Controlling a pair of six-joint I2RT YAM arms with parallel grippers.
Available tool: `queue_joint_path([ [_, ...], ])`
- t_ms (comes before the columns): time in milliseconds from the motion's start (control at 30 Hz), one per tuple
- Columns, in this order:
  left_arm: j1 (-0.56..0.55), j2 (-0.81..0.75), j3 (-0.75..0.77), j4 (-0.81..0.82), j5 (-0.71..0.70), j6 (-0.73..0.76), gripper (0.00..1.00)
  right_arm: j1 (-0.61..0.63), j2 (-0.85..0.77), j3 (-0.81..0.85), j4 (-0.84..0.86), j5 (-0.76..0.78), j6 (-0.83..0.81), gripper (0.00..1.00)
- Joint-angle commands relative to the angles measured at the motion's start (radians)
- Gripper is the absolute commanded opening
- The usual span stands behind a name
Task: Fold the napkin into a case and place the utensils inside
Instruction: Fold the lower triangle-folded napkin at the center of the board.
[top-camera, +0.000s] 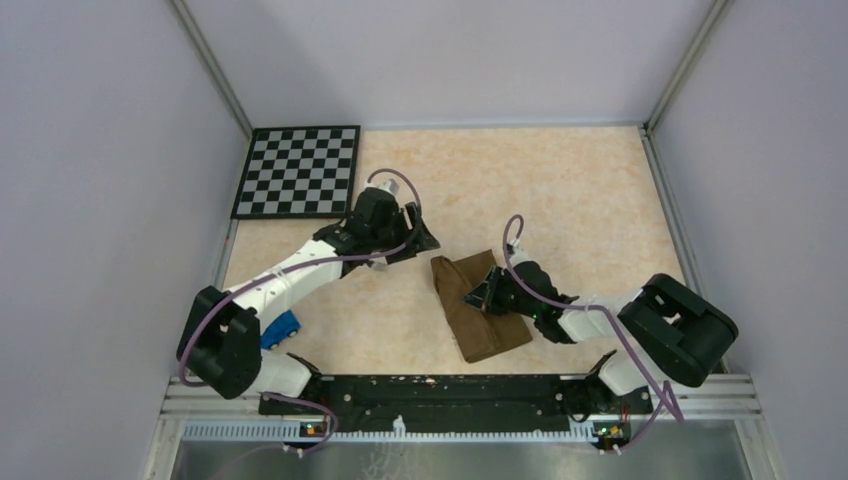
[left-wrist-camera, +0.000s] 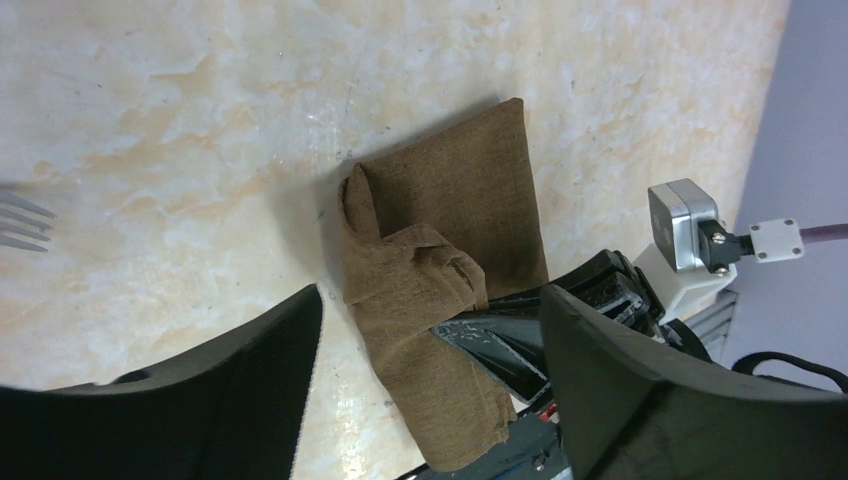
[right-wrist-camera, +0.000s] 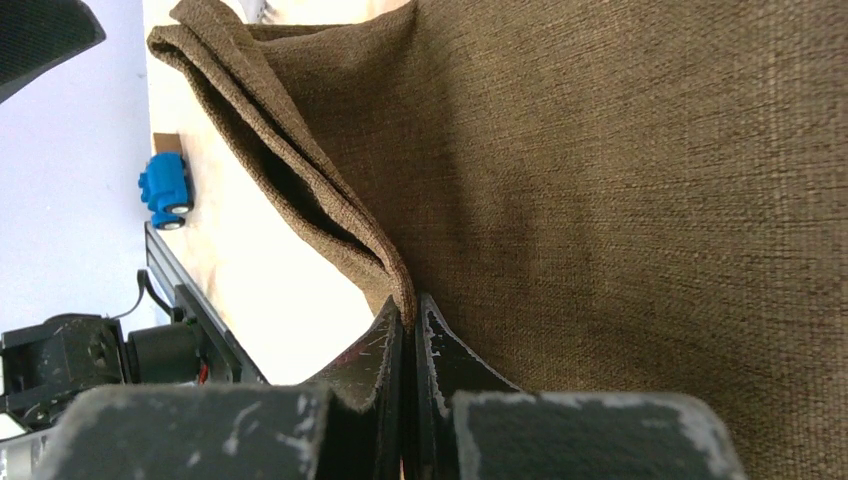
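Observation:
The dark brown napkin lies folded into a long narrow case in the middle of the table, one end towards the near rail. My right gripper is shut on the edge of its upper layer and lifts that layer, so a pocket gapes. In the left wrist view the case shows with a bunched fold where the right fingers hold it. My left gripper hangs open up and to the left of the case, nothing between its fingers. Grey fork tines of one utensil peek in at the left edge; the other utensil is out of view.
A black-and-white checkerboard lies at the back left corner. A small blue toy car sits beside the left arm's base, also seen in the right wrist view as the toy car. The metal rail runs along the near edge.

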Motion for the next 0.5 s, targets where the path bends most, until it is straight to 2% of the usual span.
queue_joint_path([
  [0,0.066,-0.022,-0.096,0.218,0.163,0.024,0.63,-0.020,0.019,-0.014,0.076,0.012,0.018,0.00],
  [167,0.084,0.049,-0.145,0.358,0.258,0.014,0.33,-0.031,0.030,-0.029,0.086,0.009,0.031,0.00],
  [233,0.088,0.089,-0.146,0.388,0.294,0.007,0.25,-0.031,0.030,-0.030,0.086,0.009,0.031,0.00],
  [300,0.088,0.120,-0.146,0.413,0.322,-0.002,0.19,-0.033,0.028,-0.030,0.085,0.009,0.031,0.00],
  [467,0.084,0.153,-0.165,0.487,0.359,-0.029,0.14,-0.033,0.026,-0.030,0.084,0.009,0.030,0.00],
])
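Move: The raised left end of the napkin's fold lies about 4 cm ahead of the left hand, 2 cm to its right and roughly 10 cm below. The napkin's far corner is some 12 cm to the left hand's right, 7 cm ahead and 13 cm down. From the right hand, already pinching the napkin, the raised end is about 8 cm ahead and 6 cm to the left, near its own height. The right fingers keep their shut pinch on the napkin's fold and draw it about 1 cm down and to the right. Meanwhile the left hand sinks some 4 cm towards the fold's raised left end, edging left and then about 3 cm right, its left side dipping some 10 degrees with a slight clockwise turn; its wide-open fingers close nearly shut, though contact with the cloth can't be made out. ##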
